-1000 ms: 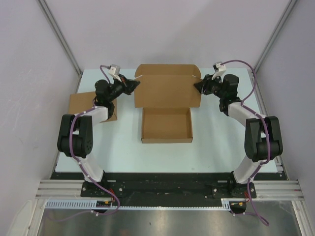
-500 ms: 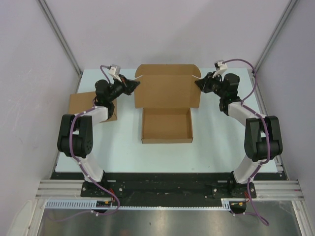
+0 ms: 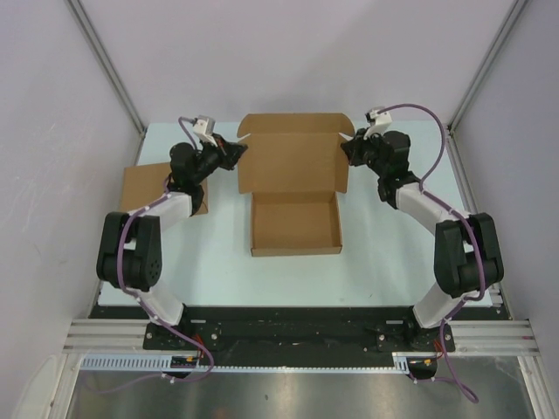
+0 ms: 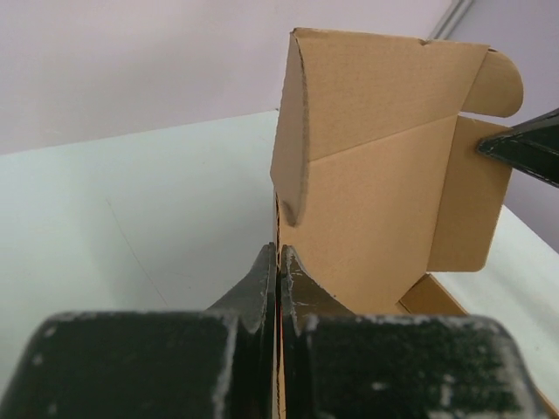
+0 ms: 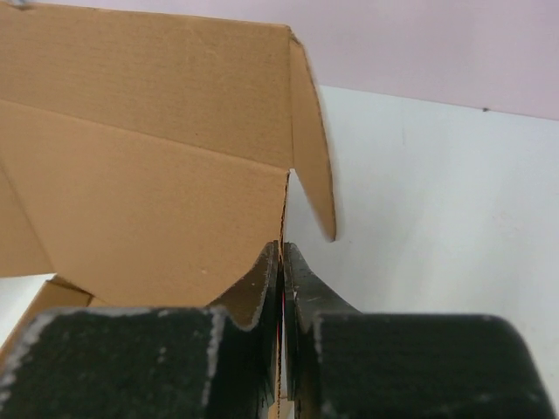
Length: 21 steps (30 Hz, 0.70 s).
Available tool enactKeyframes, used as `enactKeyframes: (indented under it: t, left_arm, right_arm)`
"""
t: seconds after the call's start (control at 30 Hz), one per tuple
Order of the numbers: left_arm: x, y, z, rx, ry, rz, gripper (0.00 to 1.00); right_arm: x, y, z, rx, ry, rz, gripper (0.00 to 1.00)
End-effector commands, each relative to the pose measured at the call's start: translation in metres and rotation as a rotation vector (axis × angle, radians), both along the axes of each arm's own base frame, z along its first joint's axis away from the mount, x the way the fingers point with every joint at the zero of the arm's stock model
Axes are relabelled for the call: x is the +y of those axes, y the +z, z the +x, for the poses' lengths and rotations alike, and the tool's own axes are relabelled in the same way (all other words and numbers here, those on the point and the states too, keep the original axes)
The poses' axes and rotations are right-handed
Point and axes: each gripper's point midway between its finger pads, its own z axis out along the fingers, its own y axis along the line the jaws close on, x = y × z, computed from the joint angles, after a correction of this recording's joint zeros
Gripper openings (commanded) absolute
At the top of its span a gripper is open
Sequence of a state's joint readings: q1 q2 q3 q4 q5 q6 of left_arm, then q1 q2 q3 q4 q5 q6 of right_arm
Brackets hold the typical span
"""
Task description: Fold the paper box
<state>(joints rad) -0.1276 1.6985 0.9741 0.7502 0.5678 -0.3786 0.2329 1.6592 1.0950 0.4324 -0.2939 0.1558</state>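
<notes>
The paper box [image 3: 295, 223] sits mid-table as a shallow brown tray with its lid [image 3: 295, 161] standing up behind it. On the lid's left edge, my left gripper [image 3: 238, 151] is shut, the cardboard running between its fingertips [image 4: 278, 262]. Facing it from the other side, my right gripper [image 3: 347, 148] is shut on the lid's right edge [image 5: 281, 257]. The lid's top strip [image 4: 384, 78] leans forward, and a rounded side flap [image 5: 314, 148] sticks out just past my right fingers. In the left wrist view the right gripper's tip [image 4: 524, 150] shows at the far edge of the lid.
A second plain brown cardboard box [image 3: 142, 186] lies at the table's left edge, partly under my left arm. The pale table [image 3: 393, 253] ends at a grey wall behind and slanted frame posts [image 3: 105, 65] at both back corners.
My right gripper has moved left onto the lid's right edge and closed on it. The left gripper has kept its hold.
</notes>
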Motion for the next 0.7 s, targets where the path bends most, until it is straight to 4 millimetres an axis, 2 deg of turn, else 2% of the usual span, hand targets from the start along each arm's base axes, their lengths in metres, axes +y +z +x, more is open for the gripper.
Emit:
enactKeyframes:
  t: [0.0, 0.03, 0.07, 0.13, 0.17, 0.2, 0.23, 0.27, 0.3, 0.33, 0.53, 0.6, 0.67]
  left_arm:
    - [-0.018, 0.042, -0.032, -0.135, 0.013, 0.035, 0.00]
    - [-0.018, 0.044, -0.035, -0.152, 0.032, 0.040, 0.00]
    - [-0.013, 0.036, -0.036, -0.134, 0.083, 0.046, 0.00]
    - [-0.016, 0.041, -0.046, -0.159, 0.113, 0.055, 0.00]
    - [-0.010, 0.033, -0.046, -0.143, 0.174, 0.067, 0.00]
    - [-0.016, 0.033, -0.052, -0.152, 0.177, 0.079, 0.00]
    - [-0.014, 0.037, -0.055, -0.162, 0.206, 0.080, 0.00]
    - [-0.013, 0.031, -0.058, -0.153, 0.225, 0.091, 0.00]
    - [-0.011, 0.028, -0.058, -0.148, 0.280, 0.107, 0.00]
    - [-0.009, 0.030, -0.060, -0.150, 0.310, 0.109, 0.00]
    - [0.000, 0.019, -0.060, -0.100, 0.495, 0.133, 0.00]
    - [-0.005, 0.018, -0.063, -0.089, 0.522, 0.132, 0.00]
    - [0.001, 0.016, -0.063, -0.075, 0.599, 0.134, 0.00]
  right_arm:
    - [0.015, 0.026, -0.022, -0.074, -0.058, -0.070, 0.00]
    - [0.015, 0.026, -0.024, -0.077, -0.072, -0.078, 0.00]
    - [0.011, 0.027, -0.025, -0.077, -0.111, -0.083, 0.00]
    - [0.015, 0.025, -0.033, -0.076, -0.125, -0.097, 0.00]
    - [0.009, 0.023, -0.033, -0.072, -0.170, -0.113, 0.00]
    - [0.010, 0.017, -0.038, -0.062, -0.177, -0.129, 0.00]
    - [0.014, 0.018, -0.043, -0.069, -0.182, -0.141, 0.00]
    - [0.010, 0.016, -0.044, -0.065, -0.217, -0.154, 0.00]
    - [0.009, 0.009, -0.048, -0.053, -0.223, -0.164, 0.00]
    - [0.013, 0.009, -0.053, -0.051, -0.226, -0.167, 0.00]
    - [0.007, -0.008, -0.070, -0.023, -0.322, -0.208, 0.00]
    - [0.014, -0.007, -0.080, -0.031, -0.322, -0.211, 0.00]
    - [0.012, -0.015, -0.087, -0.026, -0.352, -0.230, 0.00]
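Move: Both closed hands already grip the lid's side edges, high up on the standing lid. The open tray's middle lies some 12 cm to the left hand's right, about 10 cm back and 15 cm below it; from the right hand it is roughly 11 cm left, 10 cm back and 15 cm down. The spare carton lies about 21 cm to the left hand's left, level in reach and some 16 cm below. Straight back towards the robot, both hands together draw the lid about 6 cm, lifting a centimetre or two on the way before sinking again. The fingers stay shut on its side edges while the wrists swing to point more nearly forward, the left about 25 degrees counter-clockwise and the right some 20 degrees clockwise, each also rolling about 10 degrees. ##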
